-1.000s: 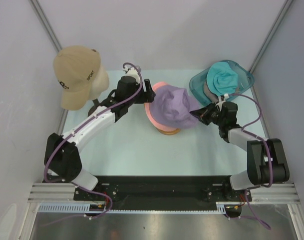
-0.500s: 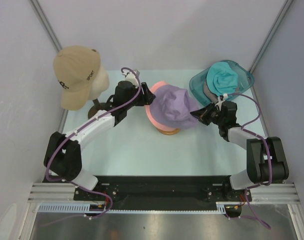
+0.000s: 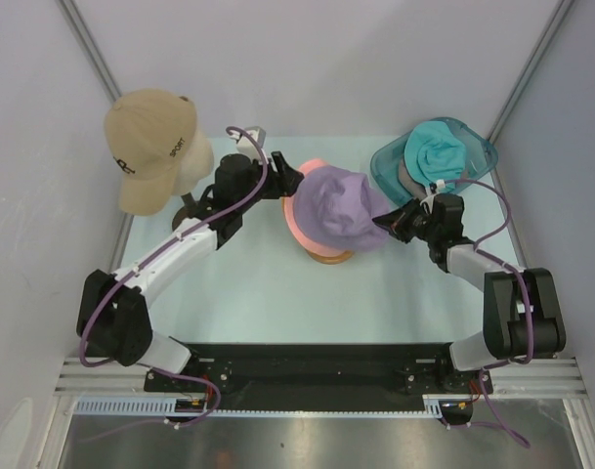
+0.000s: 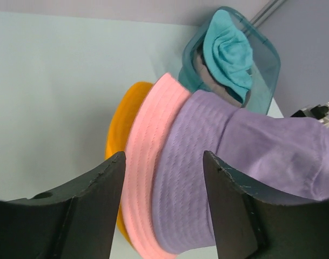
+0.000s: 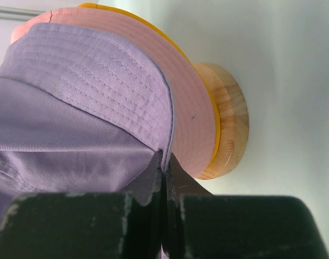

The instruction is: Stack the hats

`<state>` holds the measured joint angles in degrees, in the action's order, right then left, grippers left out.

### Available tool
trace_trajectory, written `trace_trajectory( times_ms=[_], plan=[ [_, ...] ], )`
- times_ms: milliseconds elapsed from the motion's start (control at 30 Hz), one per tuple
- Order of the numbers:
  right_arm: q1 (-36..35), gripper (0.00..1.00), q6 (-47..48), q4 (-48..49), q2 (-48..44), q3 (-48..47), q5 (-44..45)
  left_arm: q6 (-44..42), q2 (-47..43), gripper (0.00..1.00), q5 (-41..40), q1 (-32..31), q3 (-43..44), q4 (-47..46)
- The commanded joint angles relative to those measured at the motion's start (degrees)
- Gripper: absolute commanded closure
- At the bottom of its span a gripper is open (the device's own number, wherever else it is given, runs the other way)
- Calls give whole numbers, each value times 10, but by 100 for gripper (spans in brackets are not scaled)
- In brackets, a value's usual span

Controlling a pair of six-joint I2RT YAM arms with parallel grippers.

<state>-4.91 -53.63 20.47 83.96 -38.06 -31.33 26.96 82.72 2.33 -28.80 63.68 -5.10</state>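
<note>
A lilac hat [image 3: 341,207] [image 4: 250,145] [image 5: 72,108] lies on top of a pink hat [image 3: 310,169] [image 4: 148,151] [image 5: 191,108]. Under both is a yellow-orange hat [image 4: 123,124] [image 5: 215,124], all on a wooden stand at the table's middle. My right gripper [image 3: 387,223] [image 5: 164,159] is shut on the lilac hat's right brim. At the stack's left edge my left gripper [image 3: 289,181] [image 4: 163,156] is open, and the pink and lilac brims show between its jaws. A teal hat [image 3: 439,151] [image 4: 229,54] lies over a grey-taupe one [image 3: 407,176] [image 4: 207,81] in the tub.
The clear teal tub [image 3: 478,147] [image 4: 269,59] stands at the back right. At the back left is a cream mannequin head [image 3: 197,161] wearing a beige cap [image 3: 150,137], close behind my left arm. The wooden stand [image 3: 326,257] [image 5: 232,124] carries the stack. Grey walls close in both sides.
The left arm's wrist has swung a little left and back while its jaws stay at the stack's left edge, slightly narrower. The right gripper keeps hold of the lilac brim.
</note>
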Motion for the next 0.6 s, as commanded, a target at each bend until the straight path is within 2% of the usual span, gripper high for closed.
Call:
trace_trajectory(
  times_ms=[0, 133, 267, 400, 567],
  plan=[
    [-4, 100, 27, -47, -31, -38, 12, 14, 20, 36, 47, 1, 42, -67],
    [-9, 100, 37, -81, -51, -70, 17, 34, 53, 37, 67, 0, 53, -64],
    [-12, 100, 37, -98, -64, -94, 18, 61, 75, 37, 65, 1, 23, -75],
    [-19, 100, 34, -113, -64, -119, 24, 79, 69, 37, 42, 1, -2, -80],
    [-21, 100, 33, -122, -47, -140, 34, 92, 52, 36, 79, 2, -50, -138]
  ],
)
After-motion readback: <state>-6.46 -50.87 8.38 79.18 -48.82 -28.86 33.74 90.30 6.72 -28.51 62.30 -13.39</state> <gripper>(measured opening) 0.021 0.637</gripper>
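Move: The left hand is poised, open, over the left side of the purple hat, whose middle lies about 9 cm to its right, roughly level fore and aft, and 9 cm lower. The pink hat underneath is about 7 cm right and 12 cm down. From the right hand, which already grips the purple brim, the pink hat's middle lies some 9 cm left and 3 cm ahead. The teal hat is about 19 cm ahead of the right hand, 13 cm right and 7 cm lower. The right hand keeps its pinch on the right side of the purple hat's brim and, after a brief hold, pulls the brim up about 6.5 cm, easing slightly forward and away from the pink hat below. Meanwhile the left hand, fingers staying open, swings to the right and a little forward over the near-left edge of the purple hat with a small rise, then drops about 5 cm from that high point, its fingers coming down close against the left part of the purple brim. ##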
